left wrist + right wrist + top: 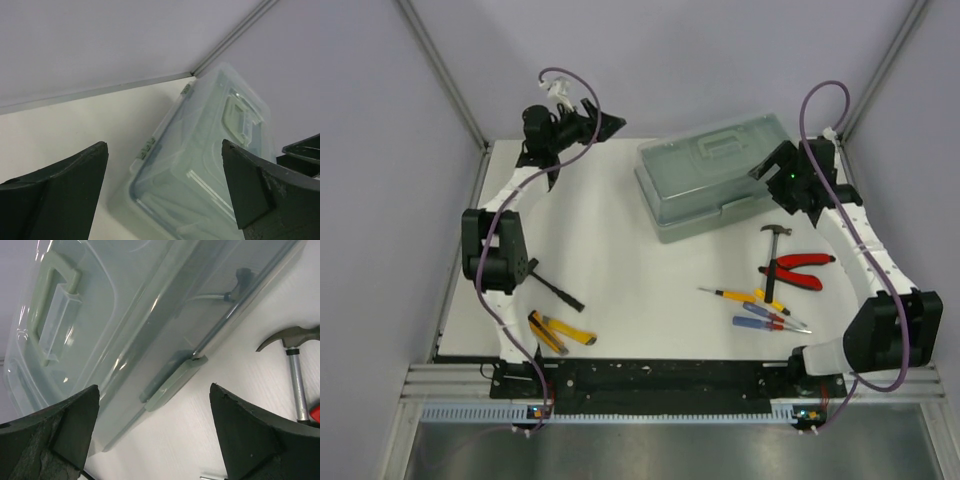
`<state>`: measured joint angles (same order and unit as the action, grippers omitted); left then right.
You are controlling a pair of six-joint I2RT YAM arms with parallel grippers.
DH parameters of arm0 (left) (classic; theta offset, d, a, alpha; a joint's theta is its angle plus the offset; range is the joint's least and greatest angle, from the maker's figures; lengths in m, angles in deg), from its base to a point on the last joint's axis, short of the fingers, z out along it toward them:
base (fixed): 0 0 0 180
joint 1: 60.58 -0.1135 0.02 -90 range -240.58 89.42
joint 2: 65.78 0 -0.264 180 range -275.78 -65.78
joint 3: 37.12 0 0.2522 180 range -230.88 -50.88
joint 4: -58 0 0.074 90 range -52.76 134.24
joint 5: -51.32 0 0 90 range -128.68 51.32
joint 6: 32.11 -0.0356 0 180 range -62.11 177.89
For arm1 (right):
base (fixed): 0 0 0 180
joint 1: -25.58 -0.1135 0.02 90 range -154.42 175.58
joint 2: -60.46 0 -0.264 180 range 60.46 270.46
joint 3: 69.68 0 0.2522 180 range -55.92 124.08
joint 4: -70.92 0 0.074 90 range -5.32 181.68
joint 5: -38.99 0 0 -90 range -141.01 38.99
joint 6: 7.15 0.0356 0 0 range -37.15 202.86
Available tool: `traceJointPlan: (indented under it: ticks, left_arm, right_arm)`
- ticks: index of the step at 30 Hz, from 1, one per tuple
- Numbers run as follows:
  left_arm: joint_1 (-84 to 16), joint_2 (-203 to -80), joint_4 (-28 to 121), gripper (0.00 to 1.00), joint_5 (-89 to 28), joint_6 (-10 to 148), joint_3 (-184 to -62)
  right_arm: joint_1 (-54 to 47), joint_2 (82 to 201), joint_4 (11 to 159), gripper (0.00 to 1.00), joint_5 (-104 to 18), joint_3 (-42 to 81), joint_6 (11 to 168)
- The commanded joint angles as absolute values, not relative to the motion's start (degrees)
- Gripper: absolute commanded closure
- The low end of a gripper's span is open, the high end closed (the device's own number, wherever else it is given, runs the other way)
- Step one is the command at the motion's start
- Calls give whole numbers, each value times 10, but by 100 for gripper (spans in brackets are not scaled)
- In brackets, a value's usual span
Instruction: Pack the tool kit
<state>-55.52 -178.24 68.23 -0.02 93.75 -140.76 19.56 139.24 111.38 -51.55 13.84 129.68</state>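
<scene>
The sage-green toolbox (712,176) stands at the back right of the table with its translucent lid down and its handle (720,146) on top. My right gripper (767,168) hovers open at the box's right end. In the right wrist view its jaws (154,387) stand wide around the front latch (172,382) without touching it. My left gripper (610,126) hangs open at the back left, well apart from the box, with the toolbox (200,165) seen between its jaws (164,145). A hammer (775,243), red pliers (802,268), screwdrivers (760,308) and yellow pliers (560,333) lie on the table.
A black-handled tool (556,288) lies beside the left arm. The hammer's head (292,335) lies just in front of the right gripper's fingers. Grey walls enclose the table on the left, back and right.
</scene>
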Motion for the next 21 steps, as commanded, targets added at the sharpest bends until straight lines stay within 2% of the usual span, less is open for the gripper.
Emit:
traceJointPlan:
  ticks: [1,9,16,21]
  left_arm:
    - [-515,-1818,790,2,44,983,-1487]
    - [-477,-1901,776,2,46,970,-1554]
    - [-457,-1889,658,2,57,844,-1529]
    - [-453,-1879,588,3,70,787,-1524]
  right_arm:
    - [180,1408,1060,10,-489,145,1341]
    - [155,1439,1041,9,-507,170,1384]
    - [136,1476,1076,10,-601,198,1395]
    - [134,1501,1084,10,-611,211,1390]
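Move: The toolbox is ahead of both hands' work: its middle lies about 34 cm to the left hand's right, some 5 cm back towards the base and 19 cm lower. From the right hand it lies roughly 10 cm ahead, 11 cm to the left and 12 cm lower. The front latch is level with the right hand, some 7 cm left and 10 cm down; the claw hammer's middle is about 11 cm back, 4 cm right and 21 cm down. No contact with the toolbox can be made out as both open hands close in on it from opposite sides. The left sweeps about 11 cm to the right towards the lid's rear left corner, rising slightly and then sinking some 5 cm while its fingers swing 15 degrees clockwise; the right eases left, then forward, to the lid's front edge above the latch, sinking a little. ##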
